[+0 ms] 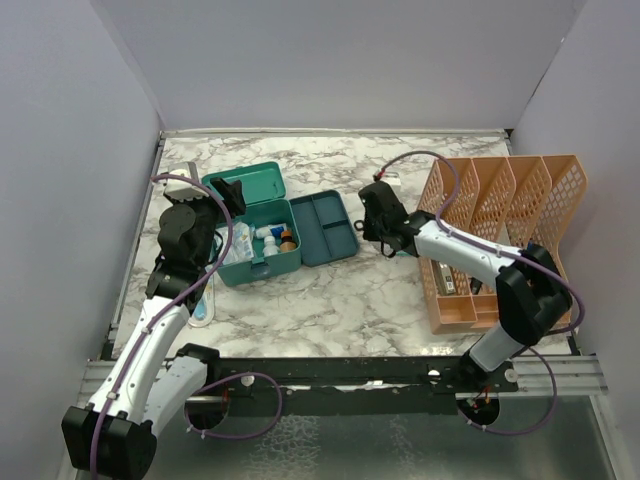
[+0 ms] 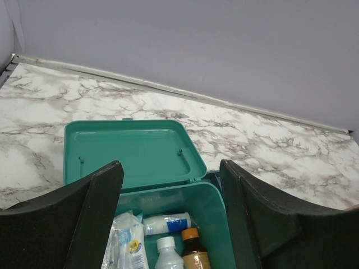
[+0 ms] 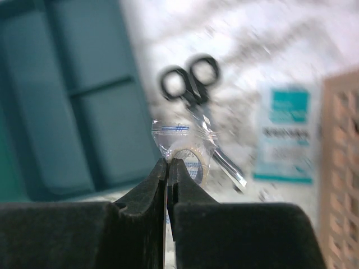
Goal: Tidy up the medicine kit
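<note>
The teal medicine kit stands open left of centre, its lid laid back. Inside lie a gauze packet, a white roll, a white bottle and an amber bottle with an orange cap. The matching divided insert tray sits on the table just right of the box. My left gripper hangs open over the box with nothing between its fingers. My right gripper is shut on the edge of a small clear zip bag holding a roll of tape, right of the tray.
An orange mesh file rack fills the right side, close to the right arm. Black-handled scissors and a teal-and-white packet lie on the marble beyond the bag. A long white-and-blue item lies left of the kit.
</note>
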Tool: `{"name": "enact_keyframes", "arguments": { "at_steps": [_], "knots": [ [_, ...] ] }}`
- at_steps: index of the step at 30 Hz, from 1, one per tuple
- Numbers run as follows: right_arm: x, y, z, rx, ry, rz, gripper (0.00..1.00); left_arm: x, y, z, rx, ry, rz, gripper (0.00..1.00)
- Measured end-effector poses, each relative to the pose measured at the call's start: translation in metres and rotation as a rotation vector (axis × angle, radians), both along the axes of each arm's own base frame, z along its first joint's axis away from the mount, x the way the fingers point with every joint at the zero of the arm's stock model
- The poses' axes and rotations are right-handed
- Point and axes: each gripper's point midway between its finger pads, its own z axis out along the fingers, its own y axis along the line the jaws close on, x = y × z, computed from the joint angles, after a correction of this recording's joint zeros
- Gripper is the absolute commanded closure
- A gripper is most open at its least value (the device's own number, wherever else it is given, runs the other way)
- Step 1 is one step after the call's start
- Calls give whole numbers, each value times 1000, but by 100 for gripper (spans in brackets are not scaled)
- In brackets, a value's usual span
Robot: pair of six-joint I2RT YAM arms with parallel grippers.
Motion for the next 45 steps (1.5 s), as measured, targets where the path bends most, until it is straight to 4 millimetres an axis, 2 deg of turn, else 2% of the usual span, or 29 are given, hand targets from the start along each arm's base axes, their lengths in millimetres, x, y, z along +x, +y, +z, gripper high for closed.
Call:
{"name": "enact_keyframes", "arguments": {
  "at_steps": [5, 9, 14, 21, 28, 33, 38, 45],
  "knots": [
    [43, 53, 19, 99, -119, 153, 99, 0, 0, 1, 0, -2, 0, 27],
    [71, 92, 16, 136, -177, 279, 99, 0, 0, 1, -1, -2, 0, 27],
    [100, 120, 12, 133, -229, 349, 99, 0, 0, 1, -1, -2, 0, 27],
    [120, 133, -5, 91, -242, 383, 99, 0, 0, 1, -1, -3, 0, 27],
    [127, 129, -29, 21, -213, 378, 98, 0, 0, 1, -1, -2, 0, 27],
    [128, 125, -42, -25, -176, 380, 88, 0, 0, 1, -1, -2, -1, 27],
    [129, 128, -44, -38, -139, 388, 69, 0, 0, 1, -1, -2, 0, 27],
    [128, 126, -29, -34, -116, 360, 70, 0, 0, 1, -1, -2, 0, 27]
  ]
}}
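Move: The right hand already holds the zip bag with the white roll. The blue tray's far right compartment, where the bag goes, lies about 13 cm ahead, 12 cm to the left and 7 cm below. The scissors lie some 4 cm ahead, 1 cm right, and the teal packet 2 cm ahead, 9 cm right, both 8 cm below; the green case is 2 cm ahead, 34 cm left. From the left hand, that compartment is roughly 12 cm ahead, 20 cm right, 29 cm below. Carry the pinched zip bag with the right gripper forward and left in equal parts, about 13 cm each, over the tray's rim to the far right compartment, turning the wrist some 20 degrees counter-clockwise. Rise slightly at first, then sink about 6 cm from that crest as the travel slows; open the fingers about a third to let go, and start back up. ##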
